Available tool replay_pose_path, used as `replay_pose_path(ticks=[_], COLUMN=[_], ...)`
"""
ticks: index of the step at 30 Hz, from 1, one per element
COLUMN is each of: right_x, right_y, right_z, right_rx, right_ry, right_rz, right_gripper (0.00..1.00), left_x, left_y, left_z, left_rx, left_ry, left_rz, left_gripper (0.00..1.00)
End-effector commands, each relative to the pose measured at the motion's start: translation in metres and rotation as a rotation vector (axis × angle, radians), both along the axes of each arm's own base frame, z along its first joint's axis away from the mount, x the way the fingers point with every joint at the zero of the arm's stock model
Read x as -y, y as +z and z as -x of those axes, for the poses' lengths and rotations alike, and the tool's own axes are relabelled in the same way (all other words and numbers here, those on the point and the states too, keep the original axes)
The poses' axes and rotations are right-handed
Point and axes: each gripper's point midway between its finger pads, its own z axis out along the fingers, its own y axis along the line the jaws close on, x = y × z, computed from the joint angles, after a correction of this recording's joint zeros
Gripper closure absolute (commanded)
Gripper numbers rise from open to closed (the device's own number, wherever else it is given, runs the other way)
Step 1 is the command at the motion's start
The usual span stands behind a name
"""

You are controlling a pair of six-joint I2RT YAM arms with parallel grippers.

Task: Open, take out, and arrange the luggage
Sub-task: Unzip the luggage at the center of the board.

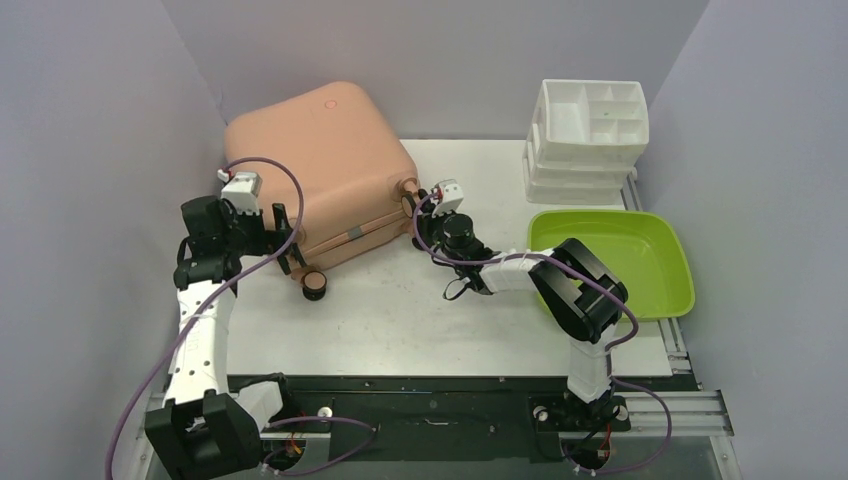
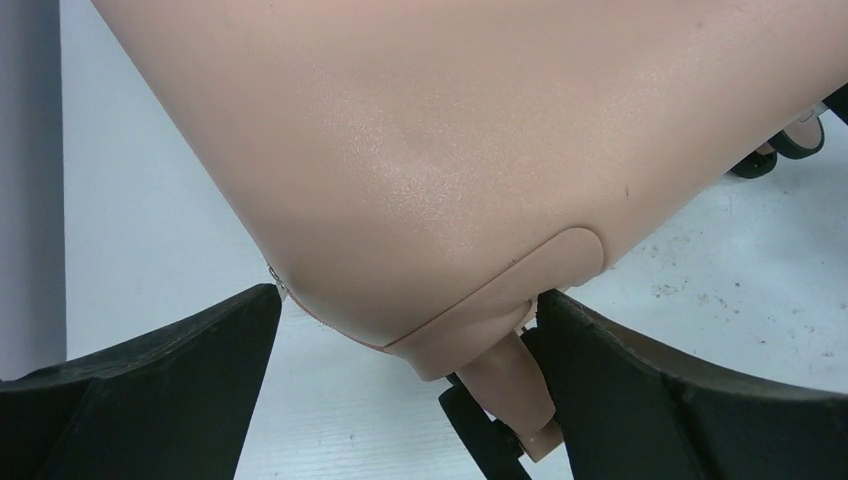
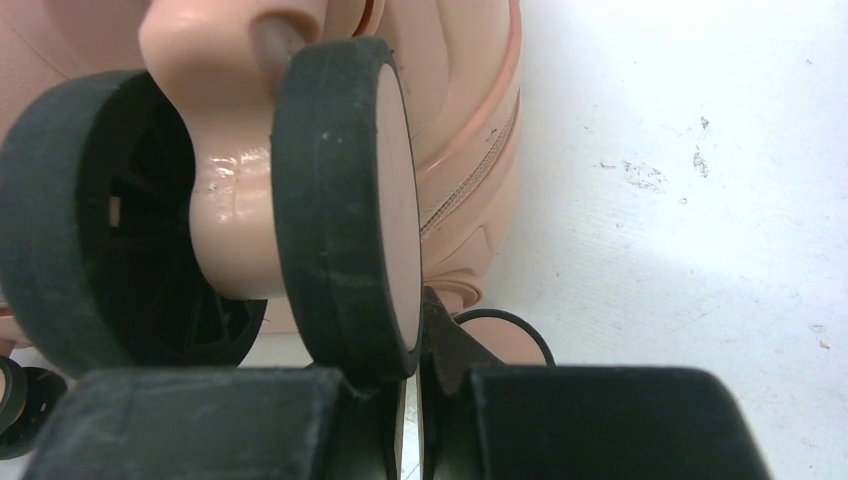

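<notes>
The salmon-pink luggage [image 1: 320,160] lies closed on its side at the table's back left. My left gripper [image 1: 288,238] is open at its near left corner. In the left wrist view the two black fingers [image 2: 180,380] straddle that rounded corner [image 2: 430,150], and the pink caster stem [image 2: 515,385] stands against the right finger. My right gripper [image 1: 422,222] is shut at the luggage's near right corner. In the right wrist view its closed jaws [image 3: 412,370] hold nothing, and a dark caster wheel [image 3: 340,200] rests against the left fingertip. The luggage shell [image 3: 470,130] is just behind.
A lime-green tray [image 1: 680,270] sits at the right, beside the right arm's elbow. A stack of white compartmented organizers [image 1: 590,130] stands at the back right. Another caster wheel [image 1: 315,285] juts toward the front. Grey walls close in on both sides.
</notes>
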Motion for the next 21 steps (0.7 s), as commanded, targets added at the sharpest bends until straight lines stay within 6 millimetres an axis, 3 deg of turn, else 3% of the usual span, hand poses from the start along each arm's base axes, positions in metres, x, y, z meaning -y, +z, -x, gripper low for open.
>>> replay_pose_path(ticks=[1,5,7,8,12,14,21], right_x=[0.005,0.004,0.006,0.007,0.013,0.017,0.028], right_y=[0.000,-0.003,-0.004,-0.005,-0.009,-0.009,-0.007], right_z=[-0.010,-0.011,-0.012,-0.013,-0.016,-0.021,-0.034], right_rx=[-0.009,-0.018,-0.021,-0.023,-0.044,-0.057,-0.081], right_ry=[-0.022,-0.023,-0.030,-0.032,-0.056,-0.072,-0.098], right_rz=[0.043,0.046,0.050,0.050,0.056,0.057,0.052], right_gripper=[1.00,1.00,1.00,1.00,1.00,1.00,1.00], left_x=[-0.005,-0.014,-0.019,-0.021,-0.038,-0.043,-0.046], left_y=[0.014,-0.007,-0.017,-0.020,-0.021,-0.024,-0.048], left_z=[-0.007,0.000,0.004,0.006,0.009,0.010,0.015], left_rx=[0.019,-0.035,-0.062,-0.069,-0.082,-0.102,-0.195], left_ry=[0.010,0.041,0.067,0.077,0.148,0.166,0.153], left_rz=[-0.054,-0.092,-0.114,-0.121,-0.179,-0.197,-0.219], left_gripper=[0.00,0.13,0.25,0.36,0.63,0.70,0.71])
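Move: The strut of the luggage's upper near-left wheel lies between the open left fingers, about 2 cm right of the left hand point, 1 cm back and 2 cm below; the lower near-left wheel is roughly 3 cm back, 3 cm right and 13 cm down, the grey tab some 3 cm ahead, 11 cm right and 7 cm lower. The upper near-right wheel sits over the shut right fingers, about 1 cm ahead, 2 cm left and 4 cm above. The left hand dips barely half a centimetre at the luggage's near-left corner, then shuts its fingers from wide open to about a third, pinching the upper wheel's strut between the fingertips while easing about 1 cm left and a little up, with a roll of some 5 degrees that raises its left side. The right hand stays under the upper near-right wheel with its fingers still shut and against it, following only about 1 cm to the left. ##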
